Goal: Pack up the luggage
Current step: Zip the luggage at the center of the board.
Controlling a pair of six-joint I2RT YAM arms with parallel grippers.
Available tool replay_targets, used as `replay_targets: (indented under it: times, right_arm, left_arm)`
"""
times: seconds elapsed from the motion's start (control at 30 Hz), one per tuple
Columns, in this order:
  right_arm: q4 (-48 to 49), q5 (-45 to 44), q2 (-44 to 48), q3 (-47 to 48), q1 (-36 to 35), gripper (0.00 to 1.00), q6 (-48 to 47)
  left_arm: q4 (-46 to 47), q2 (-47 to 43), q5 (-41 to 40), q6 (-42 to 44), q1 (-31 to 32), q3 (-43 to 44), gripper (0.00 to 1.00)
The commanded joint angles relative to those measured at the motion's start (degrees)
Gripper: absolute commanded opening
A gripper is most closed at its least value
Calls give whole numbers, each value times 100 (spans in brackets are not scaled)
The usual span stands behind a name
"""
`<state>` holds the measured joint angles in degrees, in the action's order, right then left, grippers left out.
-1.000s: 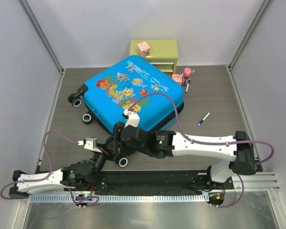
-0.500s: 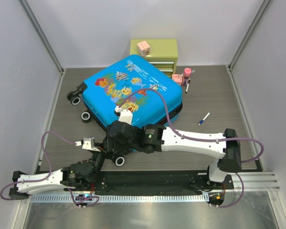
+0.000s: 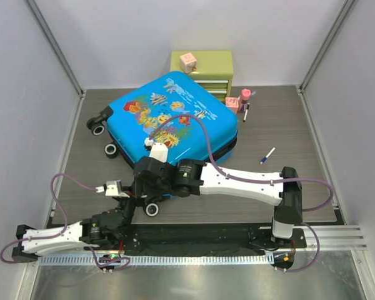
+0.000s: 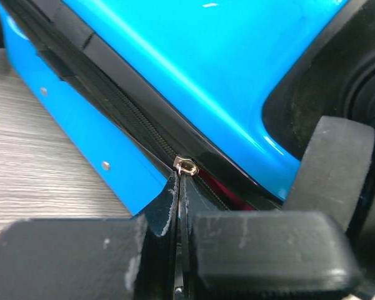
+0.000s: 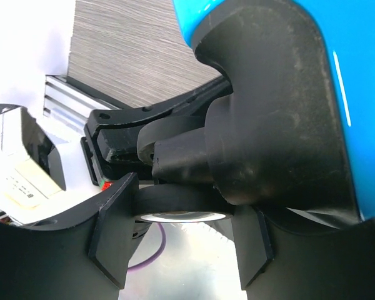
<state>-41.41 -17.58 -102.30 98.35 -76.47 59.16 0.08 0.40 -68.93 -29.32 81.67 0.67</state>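
Note:
The luggage point(image 3: 169, 122), a bright blue fish-print hard-shell suitcase, lies flat and closed on the table. My left gripper point(image 3: 127, 203) is at its near corner, shut on the black zipper pull point(image 4: 182, 209) just below the metal slider point(image 4: 186, 165). In the left wrist view the gripper point(image 4: 181, 228) has its pads pressed together on that tab. My right gripper point(image 3: 149, 192) reaches across from the right. Its fingers point(image 5: 112, 231) clamp the near black wheel point(image 5: 181, 203) from both sides, under the wheel housing point(image 5: 269, 125).
A green drawer chest point(image 3: 206, 65) with a pink cube point(image 3: 188, 62) on top stands behind the suitcase. A pink bottle point(image 3: 244, 99) sits at its right, and a pen point(image 3: 267, 155) lies on the table further right. Two more wheels point(image 3: 99, 129) stick out at the suitcase's left.
The right arm has swung left with the wheel in its grip, and the suitcase's near corner has slid left with it. The left gripper has followed slightly left, still on the zipper pull.

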Motion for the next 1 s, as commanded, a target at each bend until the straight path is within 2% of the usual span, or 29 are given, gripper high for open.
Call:
replay_targets:
  times: [0.0, 0.13, 0.27, 0.43, 0.5, 0.53, 0.57, 0.6, 0.63, 0.67, 0.7, 0.8, 0.87, 0.97]
  right_arm:
    - [5362, -1441, -914, 782, 993, 1, -124]
    - [5319, -1257, -1204, 1081, 993, 1, -106]
    - [5319, -1037, -1292, 1169, 993, 1, -18]
    - [4967, -1037, -889, 960, 993, 1, -203]
    - [4993, -975, -460, 398, 985, 11, -211]
    - [5089, -949, -301, 152, 985, 26, -194]
    - [5116, -888, -151, -311, 985, 35, -168]
    - [5116, -844, 7, -525, 967, 57, -185]
    - [4942, -808, 269, -831, 958, 66, -211]
    - [4845, -791, 403, -991, 932, 73, -229]
    - [4783, -730, 526, -1141, 914, 82, -255]
    - [4397, -641, 992, -1651, 853, 96, -378]
    - [3985, -658, 1370, -1950, 791, 100, -535]
    - [3360, -773, 1887, -2275, 730, 100, -755]
  left_arm:
    - [836, -146, 1901, 577, 279, -93, 0]
    - [924, -295, 1515, 673, 279, -93, 0]
    - [1065, -173, 1680, 788, 279, -75, 0]
    - [180, -242, 1462, 445, 279, 232, 0]
    - [-42, -278, 1286, 244, 279, 398, 0]
    - [-460, -191, 1189, 130, 279, 486, 0]
    - [-665, -181, 1093, -159, 279, 652, 5]
    - [-858, -172, 935, -344, 279, 732, 13]
    - [-1121, -190, 855, -520, 279, 811, 22]
    - [-1611, -277, 785, -687, 279, 969, 36]
    - [-1868, -321, 654, -1002, 279, 1040, 40]
    - [-2546, -234, 617, -1321, 279, 1357, 57]
    - [-3123, -295, 503, -1575, 279, 1585, 70]
    - [-3785, -243, 345, -2094, 279, 1989, 74]
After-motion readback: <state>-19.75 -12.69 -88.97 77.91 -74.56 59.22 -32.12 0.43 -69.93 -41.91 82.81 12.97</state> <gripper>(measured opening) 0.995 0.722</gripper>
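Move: The zipper pull is pinched in the left fingertips, roughly 1 cm ahead of the left hand point and level with it. From that hand the upper caster wheel sits some 8 cm higher, 2 cm back and 4 cm to the right; the lower wheel lies about 4 cm back, 3 cm right and 11 cm below. The right hand grips the upper wheel between its fingers; the zipper pull is about 3 cm ahead, 4 cm left and 8 cm below it. Ease the left gripper about 1 cm left along the suitcase seam with the pull still pinched, pause, then open its fingers wide to let go while drifting some 2 cm farther left and slightly back, ending with a small lift. Steady the upper wheel with the right gripper, then spread its fingers fully and lift about 3 cm clear, drifting right and tilting some 15 degrees. ##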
